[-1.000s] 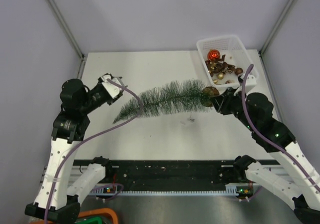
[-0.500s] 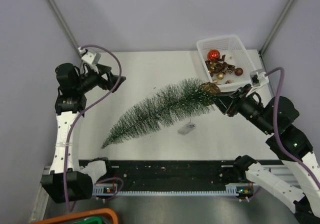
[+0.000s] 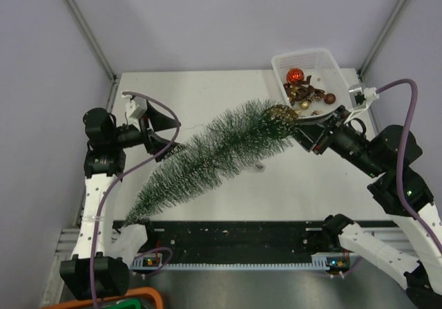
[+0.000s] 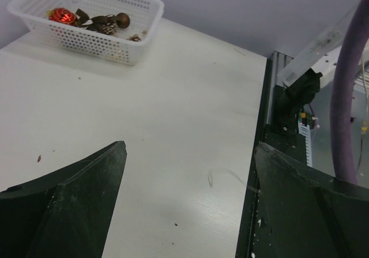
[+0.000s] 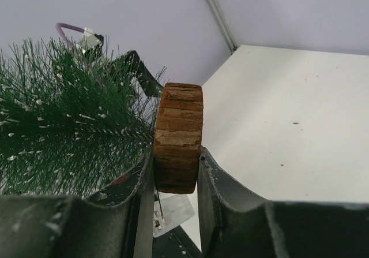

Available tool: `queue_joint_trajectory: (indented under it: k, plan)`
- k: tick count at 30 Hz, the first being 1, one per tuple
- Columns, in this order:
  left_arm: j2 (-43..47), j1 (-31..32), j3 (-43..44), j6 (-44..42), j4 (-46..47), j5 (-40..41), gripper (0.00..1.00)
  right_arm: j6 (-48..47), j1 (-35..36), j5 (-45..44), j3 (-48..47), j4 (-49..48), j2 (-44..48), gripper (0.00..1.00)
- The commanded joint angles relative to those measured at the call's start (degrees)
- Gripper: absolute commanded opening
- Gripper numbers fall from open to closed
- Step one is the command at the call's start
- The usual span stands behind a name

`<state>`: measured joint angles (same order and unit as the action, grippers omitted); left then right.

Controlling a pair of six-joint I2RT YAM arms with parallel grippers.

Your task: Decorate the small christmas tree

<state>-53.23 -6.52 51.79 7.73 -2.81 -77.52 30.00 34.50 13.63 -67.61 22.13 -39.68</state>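
Observation:
The small christmas tree point(image 3: 207, 160) hangs tilted over the table, its wooden disc base point(image 3: 282, 114) up at the right and its tip down at the near left. My right gripper point(image 3: 298, 133) is shut on the edge of that disc point(image 5: 179, 134), with green bristles point(image 5: 63, 113) to its left. A clear tag point(image 5: 170, 210) dangles under the disc. My left gripper point(image 3: 163, 132) stands open and holds nothing, close beside the tree's upper left side. In the left wrist view its fingers point(image 4: 81, 200) spread wide around my left gripper point(image 4: 190, 151) over bare table.
A white perforated basket point(image 3: 304, 54) at the back right holds a red bauble point(image 3: 295, 75) and several brown ornaments point(image 3: 309, 93); the basket point(image 4: 138, 10) also shows in the left wrist view. A black rail point(image 3: 235, 243) runs along the near edge. Grey walls enclose the table.
My left gripper has opened wide and its arm has shifted. My right gripper has turned with the disc, and the tree's tip has swung down toward the near left.

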Motion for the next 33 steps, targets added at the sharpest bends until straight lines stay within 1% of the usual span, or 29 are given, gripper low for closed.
queue_joint_trajectory:
  k: [1, 3, 10, 13, 15, 16, 18, 20, 21, 25, 26, 27, 30, 32, 33]
  plan:
    - [1.73, 1.42, 1.03, -4.28, -3.85, -9.14, 0.99, 4.19, 0.48, 3.15, -2.61, -7.98, -0.22, 0.00]
    - [1.99, 2.04, 1.47, -6.75, -6.67, -9.06, 0.99, 4.89, 0.48, 3.77, -2.70, -8.94, -0.31, 0.00]
    - [2.96, 3.88, 2.00, -7.20, -7.30, -9.23, 0.99, 5.60, 0.48, 4.13, -3.31, -9.56, -0.66, 0.00]
    - [3.75, 3.80, 1.82, -12.02, -10.01, -6.52, 0.99, 5.60, 0.48, 4.30, -3.58, -9.65, -0.40, 0.00]
    - [4.36, 3.80, 1.47, -14.92, -11.86, -1.52, 0.99, 5.68, 0.48, 4.39, -3.84, -9.65, -0.31, 0.00]
    - [4.71, 3.89, 1.04, -15.11, -10.74, 1.11, 0.99, 5.68, 0.48, 4.48, -4.01, -9.65, -0.31, 0.00]
    - [5.42, 3.89, -0.28, -12.40, -6.01, 8.48, 0.99, 5.68, 0.48, 4.83, -4.37, -9.56, -0.22, 0.00]
    - [6.29, 3.89, -1.16, -9.32, -2.92, 18.40, 0.99, 5.77, 0.48, 4.92, -4.45, -9.56, -0.22, 0.00]
    - [6.73, 3.80, -1.51, -8.79, -1.08, 21.15, 0.99, 5.86, 0.48, 5.00, -4.54, -9.47, -0.05, 0.00]
    - [7.62, 3.89, -1.95, -7.90, 2.28, 28.02, 0.99, 5.86, 0.48, 4.74, -4.37, -9.21, 0.22, 0.00]
    - [7.62, 3.80, -1.87, -5.20, 2.28, 29.25, 0.99, 5.86, 0.48, 4.74, -4.37, -9.21, 0.31, 0.00]
    - [7.44, 3.89, -1.78, -4.48, 2.28, 30.66, 0.99, 5.86, 0.48, 4.74, -4.37, -9.21, 0.39, 0.00]
    - [7.88, 3.71, -3.01, -0.27, 5.70, 35.92, 0.99, 5.77, 0.48, 4.65, -4.63, -9.12, 0.31, 0.00]
    - [7.18, 3.71, -2.58, 2.98, 5.19, 38.39, 0.99, 5.68, 0.48, 4.48, -4.89, -8.77, 0.13, 0.00]
    - [6.83, 3.71, -1.79, 4.91, 3.44, 40.14, 0.99, 5.51, 0.48, 4.39, -5.16, -8.68, 0.04, 0.00]
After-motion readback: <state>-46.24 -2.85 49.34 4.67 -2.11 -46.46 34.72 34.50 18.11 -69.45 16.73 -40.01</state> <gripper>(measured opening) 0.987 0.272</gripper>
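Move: The tree, held by its wooden base in the right gripper, stretches back and to the left. Its middle is about 12 cm back, 18 cm left and slightly above the right hand, and some 10 cm back, 9 cm right and 12 cm above the empty left hand. The ornament basket stands about 34 cm ahead, 48 cm right and 28 cm below the left hand; from the right hand, roughly 38 cm ahead, 13 cm right and 38 cm below. Draw the wide-open left gripper back about 4 cm, then reverse and carry it forward some 9 cm and left 5 cm, away from the tree, swinging its fingers about 35 degrees counter-clockwise from pointing right to forward-right. Meanwhile keep the right gripper shut on the wooden base and lift it about 4 cm, easing slightly back and rolling its left side up a little. ##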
